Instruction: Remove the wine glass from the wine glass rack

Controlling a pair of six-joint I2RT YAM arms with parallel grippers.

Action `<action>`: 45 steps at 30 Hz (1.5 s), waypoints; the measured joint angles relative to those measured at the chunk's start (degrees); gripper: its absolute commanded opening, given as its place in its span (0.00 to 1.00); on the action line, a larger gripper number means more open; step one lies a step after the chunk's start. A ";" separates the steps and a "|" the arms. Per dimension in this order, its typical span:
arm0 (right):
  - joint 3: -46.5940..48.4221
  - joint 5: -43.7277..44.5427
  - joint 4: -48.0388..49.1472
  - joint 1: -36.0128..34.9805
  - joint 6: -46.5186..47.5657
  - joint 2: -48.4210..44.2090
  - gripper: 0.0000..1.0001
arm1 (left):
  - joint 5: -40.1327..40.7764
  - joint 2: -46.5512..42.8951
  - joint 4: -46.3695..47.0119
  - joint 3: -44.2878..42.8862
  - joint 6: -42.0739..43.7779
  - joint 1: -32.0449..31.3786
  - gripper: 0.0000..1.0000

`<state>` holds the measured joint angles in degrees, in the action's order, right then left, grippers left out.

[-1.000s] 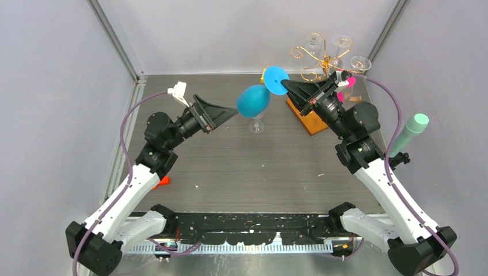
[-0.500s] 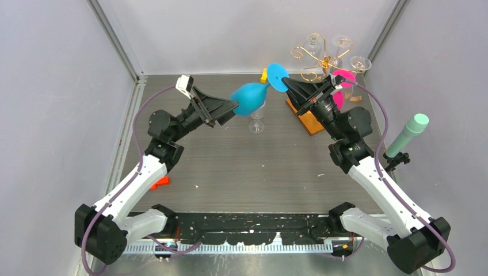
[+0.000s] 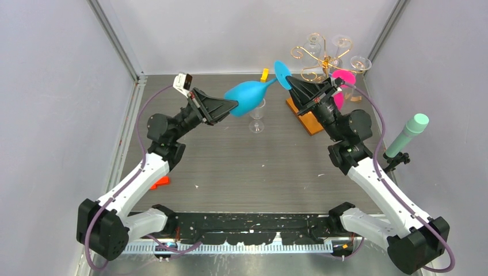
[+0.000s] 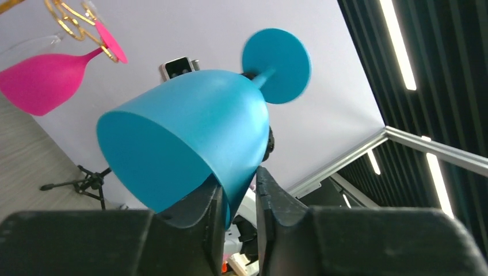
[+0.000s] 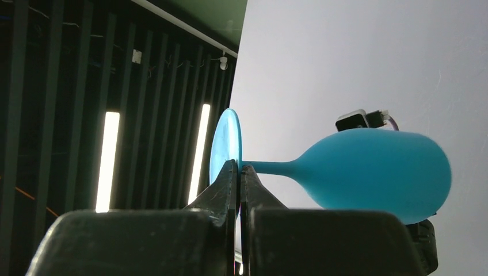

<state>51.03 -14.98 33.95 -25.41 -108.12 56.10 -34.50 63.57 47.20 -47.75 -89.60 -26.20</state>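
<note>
A blue wine glass (image 3: 246, 98) hangs on its side in the air between both arms, off the gold wire wine glass rack (image 3: 319, 57) at the back right. My right gripper (image 3: 288, 84) is shut on the edge of its round foot (image 5: 224, 144). The left gripper (image 3: 233, 105) holds the bowl's rim, one finger inside the bowl (image 4: 190, 132) and one outside, in the left wrist view (image 4: 237, 177). From the right wrist, the stem and bowl (image 5: 374, 172) stretch away from the closed fingertips (image 5: 239, 167).
A pink glass (image 3: 339, 87) and clear glasses (image 3: 342, 41) hang on the rack, which stands on an orange-brown wooden base (image 3: 311, 122). A clear glass (image 3: 256, 121) stands on the table under the blue one. A mint-green cylinder (image 3: 410, 133) sits at the right wall.
The left gripper rose a little and closed on the bowl's rim. The blue glass tipped flatter and rose slightly, its foot still in the right gripper.
</note>
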 measured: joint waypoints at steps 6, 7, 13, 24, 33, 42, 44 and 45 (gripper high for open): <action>-1.53 0.94 0.11 0.04 -3.76 1.60 0.13 | 0.22 -2.32 4.17 0.00 0.55 0.09 0.00; -1.53 0.76 0.35 0.00 -4.20 1.84 0.25 | 0.24 -2.75 4.13 0.00 1.27 0.15 0.00; -1.55 -0.26 -2.16 -0.04 -0.09 2.54 0.63 | 0.04 -5.95 -5.29 -1.84 10.43 0.35 0.00; 3.34 4.04 -26.14 -0.04 20.70 0.98 0.69 | 12.96 -4.48 -59.58 -27.36 50.80 0.46 0.00; 11.21 6.19 -42.42 -0.04 35.52 2.95 0.69 | 24.09 16.28 -93.15 -47.93 71.78 0.44 0.00; 11.82 10.47 -53.46 -0.04 42.82 2.67 0.68 | 33.97 34.88 -114.12 -68.24 81.81 -3.63 0.00; 11.87 10.97 -54.49 -0.04 43.39 2.49 0.68 | 34.62 37.62 -116.83 -71.19 82.82 -4.26 0.00; 11.87 11.17 -55.12 -0.04 43.58 2.25 0.68 | 34.91 39.34 -118.20 -73.02 83.21 -4.57 0.00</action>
<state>62.89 -3.81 -21.17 -25.45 -64.53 58.35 0.40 102.91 -71.00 -120.77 -6.39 -30.76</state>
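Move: Between the two hands hangs the blue wine glass: its middle is about 5 cm to the left hand's right, 3 cm ahead and 1 cm above, the bowl's wall already between the part-open fingers. From the right hand, which still holds it by the foot end, that middle is some 9 cm left, 3 cm back and 2 cm below. The clear glass stands roughly 20 cm ahead of the left hand, 6 cm right and 36 cm below; the rack is about 30 cm ahead of the right hand, 17 cm right and 33 cm below. Closing on the rim wall, the left hand pinches the blue glass, draws back slightly, then swings forward some 14 cm and down nearly 20, rolling over 90 degrees until its fingers point down. The right hand eases forward and down, opens to let go of the foot end, then sinks away empty to about 16 cm below its start, rolling some 55 degrees. ##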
